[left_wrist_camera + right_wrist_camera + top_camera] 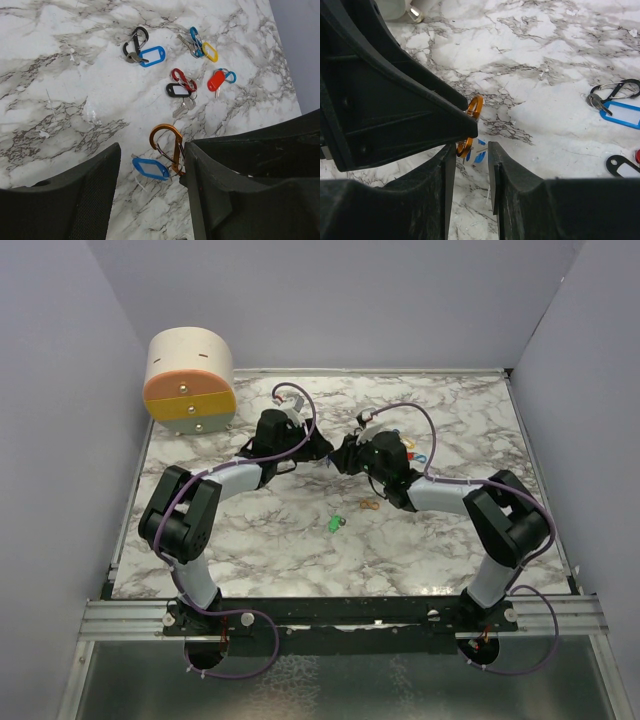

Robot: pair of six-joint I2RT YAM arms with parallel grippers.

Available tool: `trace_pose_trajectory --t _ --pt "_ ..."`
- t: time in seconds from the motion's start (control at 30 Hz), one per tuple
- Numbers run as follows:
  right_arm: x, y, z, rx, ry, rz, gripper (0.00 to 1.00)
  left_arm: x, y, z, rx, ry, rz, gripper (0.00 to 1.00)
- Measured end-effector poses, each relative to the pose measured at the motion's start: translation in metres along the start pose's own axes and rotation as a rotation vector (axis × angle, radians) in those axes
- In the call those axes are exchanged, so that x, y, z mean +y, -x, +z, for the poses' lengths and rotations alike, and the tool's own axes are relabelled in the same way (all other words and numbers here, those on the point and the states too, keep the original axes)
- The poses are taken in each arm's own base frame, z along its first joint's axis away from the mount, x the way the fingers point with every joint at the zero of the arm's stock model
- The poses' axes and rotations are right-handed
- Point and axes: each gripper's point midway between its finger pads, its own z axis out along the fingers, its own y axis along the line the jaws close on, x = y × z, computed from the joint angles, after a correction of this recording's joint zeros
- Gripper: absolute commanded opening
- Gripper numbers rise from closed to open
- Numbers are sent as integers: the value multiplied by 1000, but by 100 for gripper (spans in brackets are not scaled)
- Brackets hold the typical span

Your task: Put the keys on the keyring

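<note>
An orange carabiner keyring (167, 144) is held up over mid-table with a blue-tagged key (150, 168) hanging from its small ring. My left gripper (151, 150) is half open, and the carabiner rests against the inner edge of its right finger (220, 190). My right gripper (471, 150) faces it with jaws narrow but apart. The blue tag (479, 151) and the orange carabiner (474, 107) show just past its fingertips. Both grippers (332, 453) meet tip to tip at the table's middle.
Beyond lie a black clip with a blue tag (145, 54), a blue clip with a yellow tag (202, 46), a red clip with a black tag (179, 87) and a red tag (217, 80). A green key (335, 524) and an orange ring (368, 505) lie nearer. A round cream box (190, 380) stands back left.
</note>
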Motion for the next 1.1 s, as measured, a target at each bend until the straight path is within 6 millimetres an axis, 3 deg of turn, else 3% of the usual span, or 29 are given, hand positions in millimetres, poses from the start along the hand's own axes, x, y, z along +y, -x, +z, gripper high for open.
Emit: trace_pose_trajectory --t 0.3,0.53,0.93,1.1 --pt "-5 -6 3 8 -3 -5 24 -2 -4 -2 12 -11 -3 56" --pt "-5 -2 4 -7 10 -25 1 -4 -1 -2 3 -16 0 56" --pt "-5 -2 5 -7 16 -38 1 -4 1 -2 -7 -17 1 56" --pt "-22 -8 13 10 -22 -28 1 -8 1 -4 -7 -24 -7 57"
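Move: For the right hand, the orange keyring with its blue tag is almost at the fingertips, about 2 cm ahead, 2 cm left and 1 cm up. The black clip with a blue tag lies on the table about 12 cm ahead and 5 cm right; the red clip about 6 cm ahead and 9 cm right, both some 11 cm below. From the left hand, the orange keyring is level fore and aft and in height, about 3 cm right. Down by barely a centimetre, then almost in place, the right hand shuts its part-open fingers and pinches the lower end of the orange keyring beside the left hand's fingertips. Keeping the pinch, it then eases forward and down, slightly right, ending about 2 cm ahead of and below its start. The left hand stays put with its fingers open. ##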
